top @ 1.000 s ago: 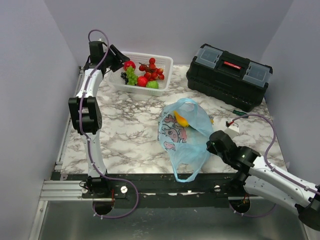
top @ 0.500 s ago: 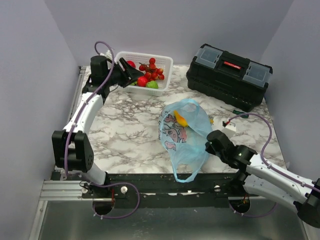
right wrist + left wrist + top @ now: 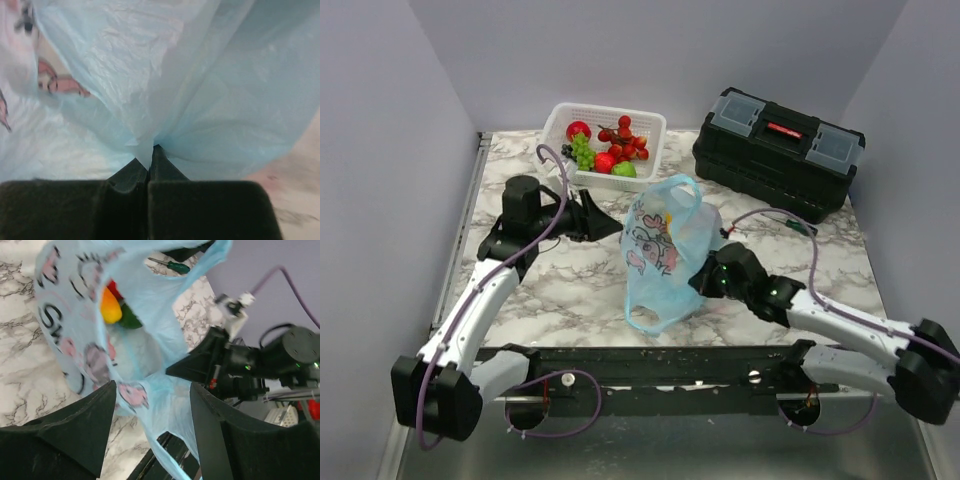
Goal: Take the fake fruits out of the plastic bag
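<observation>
The light-blue plastic bag (image 3: 663, 250) stands pulled up in the middle of the table, its mouth facing left. My right gripper (image 3: 704, 280) is shut on a fold of the bag's film (image 3: 150, 150) at its right side. My left gripper (image 3: 608, 224) is open just left of the bag, its dark fingers (image 3: 85, 425) spread in front of the mouth. Inside the plastic bag (image 3: 150, 300) lie a yellow-orange piece (image 3: 110, 305), a red piece (image 3: 114, 289) and a dark green piece (image 3: 131, 319). More fake fruits (image 3: 620, 140) lie in the basket.
A white lattice basket (image 3: 557, 115) stands at the back left. A black toolbox (image 3: 778, 150) sits at the back right. A green-handled screwdriver (image 3: 170, 265) lies on the marble behind the bag. The table's front rail (image 3: 650, 365) runs below the bag.
My left arm has swung from the basket down toward the bag's mouth. My right gripper has pulled the bag leftward, so it now stands upright.
</observation>
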`<state>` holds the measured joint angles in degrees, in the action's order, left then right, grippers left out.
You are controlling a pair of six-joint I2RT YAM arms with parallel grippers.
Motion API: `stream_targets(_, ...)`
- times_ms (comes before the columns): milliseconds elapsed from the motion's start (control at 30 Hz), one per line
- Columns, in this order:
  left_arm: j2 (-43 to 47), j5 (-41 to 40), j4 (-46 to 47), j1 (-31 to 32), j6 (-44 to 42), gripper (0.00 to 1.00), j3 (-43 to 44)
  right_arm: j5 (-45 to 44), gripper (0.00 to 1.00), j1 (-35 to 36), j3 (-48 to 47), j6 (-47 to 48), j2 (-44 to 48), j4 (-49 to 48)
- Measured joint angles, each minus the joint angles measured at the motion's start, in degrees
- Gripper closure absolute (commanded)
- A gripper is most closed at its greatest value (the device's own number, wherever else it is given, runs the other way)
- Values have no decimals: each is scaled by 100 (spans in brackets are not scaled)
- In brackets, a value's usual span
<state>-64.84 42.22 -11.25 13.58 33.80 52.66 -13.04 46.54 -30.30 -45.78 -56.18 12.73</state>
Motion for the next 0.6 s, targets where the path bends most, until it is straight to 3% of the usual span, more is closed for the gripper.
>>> stream_targets(200, 1034, 313, 87, 37, -498, 39, -527, 1628, 99, 109, -431, 391, -1939, -1189)
stream_targets(367, 1045, 382, 199, 437, -564, 39, -874, 2184, 98, 223, -640, 627, -2341, -1488)
stream_targets(533, 791, 177, 286, 1134, -623, 39, -907, 2048, 72, 249, -610, 737, -1884, -1296)
stream_targets(600, 697, 107, 400, 1290, -610, 39, -907, 1827, 51, 251, -503, 754, -1397, -1121)
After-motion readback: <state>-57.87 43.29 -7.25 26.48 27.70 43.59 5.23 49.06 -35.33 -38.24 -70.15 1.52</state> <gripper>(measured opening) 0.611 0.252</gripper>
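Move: The plastic bag's middle lies about 10 cm to the left gripper's right, nearly level with it and some 14 cm below. The bag's near handle hangs roughly 14 cm back and 6 cm right of that gripper; the yellow-orange fruit in the bag is about 6 cm ahead and 11 cm right, and the basket's middle 24 cm ahead and 4 cm left. From the right gripper, shut on the rim, the bag's middle is about 7 cm ahead and 6 cm left. Draw the open left gripper back about 7 cm and rightwards over the bag towards its near handle, rising slightly first, then sinking, turning some 15 degrees clockwise. Meanwhile swing the right gripper, still pinching the rim, about 9 cm left while turning counter-clockwise, dipping and coming back up; at the end open its fingers about a quarter and start easing back right. ##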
